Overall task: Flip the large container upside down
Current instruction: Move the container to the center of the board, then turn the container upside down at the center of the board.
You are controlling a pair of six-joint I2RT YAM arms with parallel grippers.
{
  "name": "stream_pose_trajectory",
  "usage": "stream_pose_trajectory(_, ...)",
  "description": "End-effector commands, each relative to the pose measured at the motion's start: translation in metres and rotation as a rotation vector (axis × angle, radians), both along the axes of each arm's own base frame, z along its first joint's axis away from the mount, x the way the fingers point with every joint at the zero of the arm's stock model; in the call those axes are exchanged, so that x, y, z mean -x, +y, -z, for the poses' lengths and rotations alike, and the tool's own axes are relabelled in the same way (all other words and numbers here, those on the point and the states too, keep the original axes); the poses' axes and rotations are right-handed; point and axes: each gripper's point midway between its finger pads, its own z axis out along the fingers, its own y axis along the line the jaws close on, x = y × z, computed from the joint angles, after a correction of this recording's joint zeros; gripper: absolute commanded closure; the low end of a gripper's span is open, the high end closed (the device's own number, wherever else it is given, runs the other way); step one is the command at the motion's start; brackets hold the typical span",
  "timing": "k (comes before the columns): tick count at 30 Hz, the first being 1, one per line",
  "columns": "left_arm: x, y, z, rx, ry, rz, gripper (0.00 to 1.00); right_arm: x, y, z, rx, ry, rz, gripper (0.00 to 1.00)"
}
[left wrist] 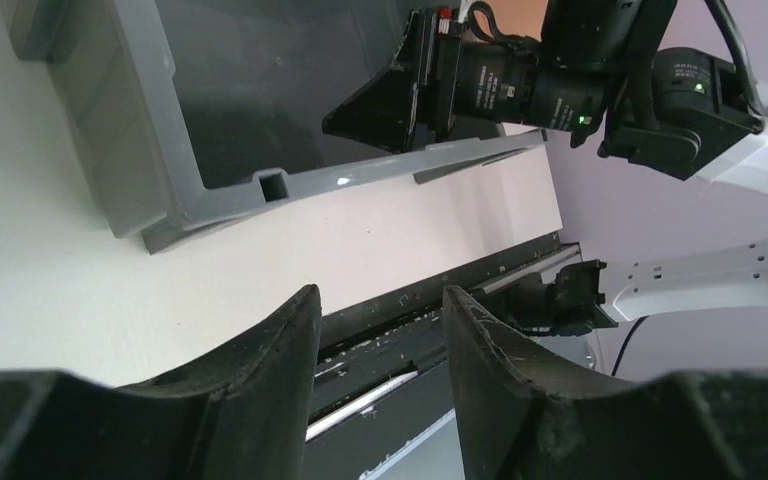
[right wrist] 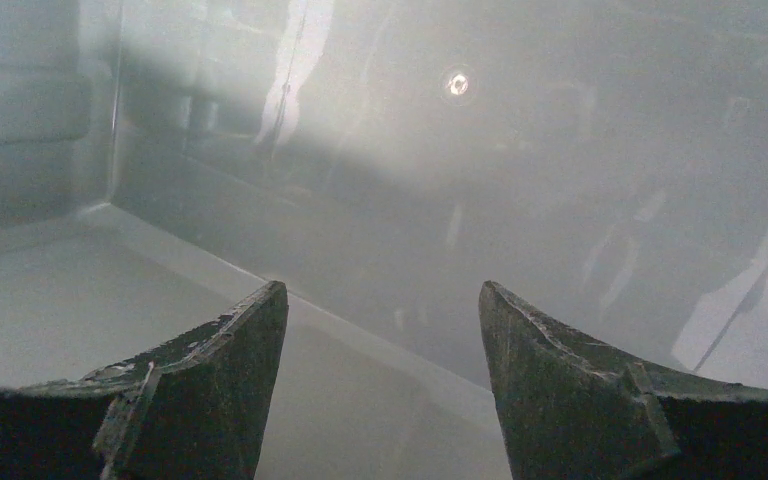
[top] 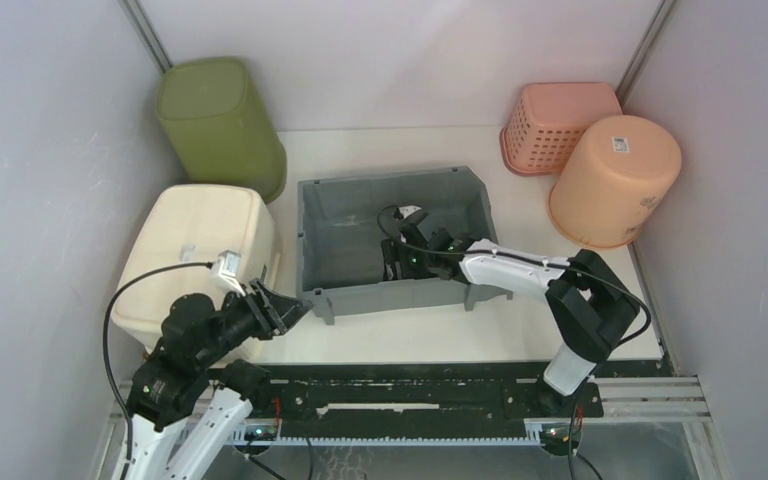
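Note:
The large container (top: 390,182) is a grey open-topped bin standing upright in the middle of the table. My right gripper (top: 392,262) reaches down inside it near the front wall, open, with nothing between its fingers. In the right wrist view that gripper (right wrist: 381,286) faces the container's inner wall (right wrist: 410,150) and floor. My left gripper (top: 295,308) hovers just off the bin's front left corner, open and empty. In the left wrist view, the left gripper (left wrist: 380,292) points past the container's front rim (left wrist: 290,190) toward the table's near edge, and the right gripper (left wrist: 375,105) shows inside the bin.
A cream bin (top: 200,250) lies upside down at the left, close to my left arm. A green bin (top: 220,120) stands at the back left. A pink basket (top: 560,120) and an orange bucket (top: 615,180) sit at the back right. A black rail (top: 410,390) runs along the near edge.

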Motion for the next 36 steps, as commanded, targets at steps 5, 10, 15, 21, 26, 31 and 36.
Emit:
stream_pose_trajectory(5,0.001,-0.002,-0.009,0.027,-0.033,0.009,0.47,0.023,0.002,-0.016,-0.051,-0.009,-0.001,0.21)
stream_pose_trajectory(10,0.001,-0.002,-0.009,0.029,-0.033,0.011,0.47,0.035,-0.002,-0.021,-0.042,-0.016,-0.007,0.21)
stream_pose_trajectory(15,0.001,-0.002,-0.009,0.029,-0.036,0.010,0.47,0.043,-0.005,-0.024,-0.034,-0.023,-0.009,0.21)
stream_pose_trajectory(21,-0.007,0.013,-0.007,-0.031,-0.045,-0.070,0.47,0.038,0.000,-0.050,-0.078,-0.067,-0.008,0.21)
stream_pose_trajectory(26,-0.015,0.030,-0.021,-0.072,-0.085,-0.166,0.47,0.030,0.020,-0.090,-0.132,-0.116,-0.028,0.20)
stream_pose_trajectory(31,-0.013,0.045,-0.046,-0.076,-0.138,-0.242,0.48,0.024,0.058,-0.127,-0.176,-0.141,-0.068,0.20)
stream_pose_trajectory(36,0.001,0.064,-0.070,-0.063,-0.204,-0.306,0.48,0.023,0.094,-0.150,-0.188,-0.145,-0.065,0.18)
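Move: The grey container's middle lies about 9 cm ahead of the right hand, about level with it sideways and in height; the open fingers are already down inside, at the inner face of its near wall. The upturned cream basket stands some 33 cm to the left, about level fore and aft; the orange bin is about 38 cm right and 12 cm ahead. From the left hand, the container is roughly 22 cm ahead, 15 cm right and 17 cm below. Back towards the base first: the right hand, fingers pointing down and staying open, keeps pulling on the inside of the container's near wall for about 4 cm, slowing down. Then it comes free and rises quickly, some 12 cm, swinging left over the container. Late on, the left hand shifts about 4 cm left and, after a slight dip, up, turning a little counter-clockwise, touching nothing. ##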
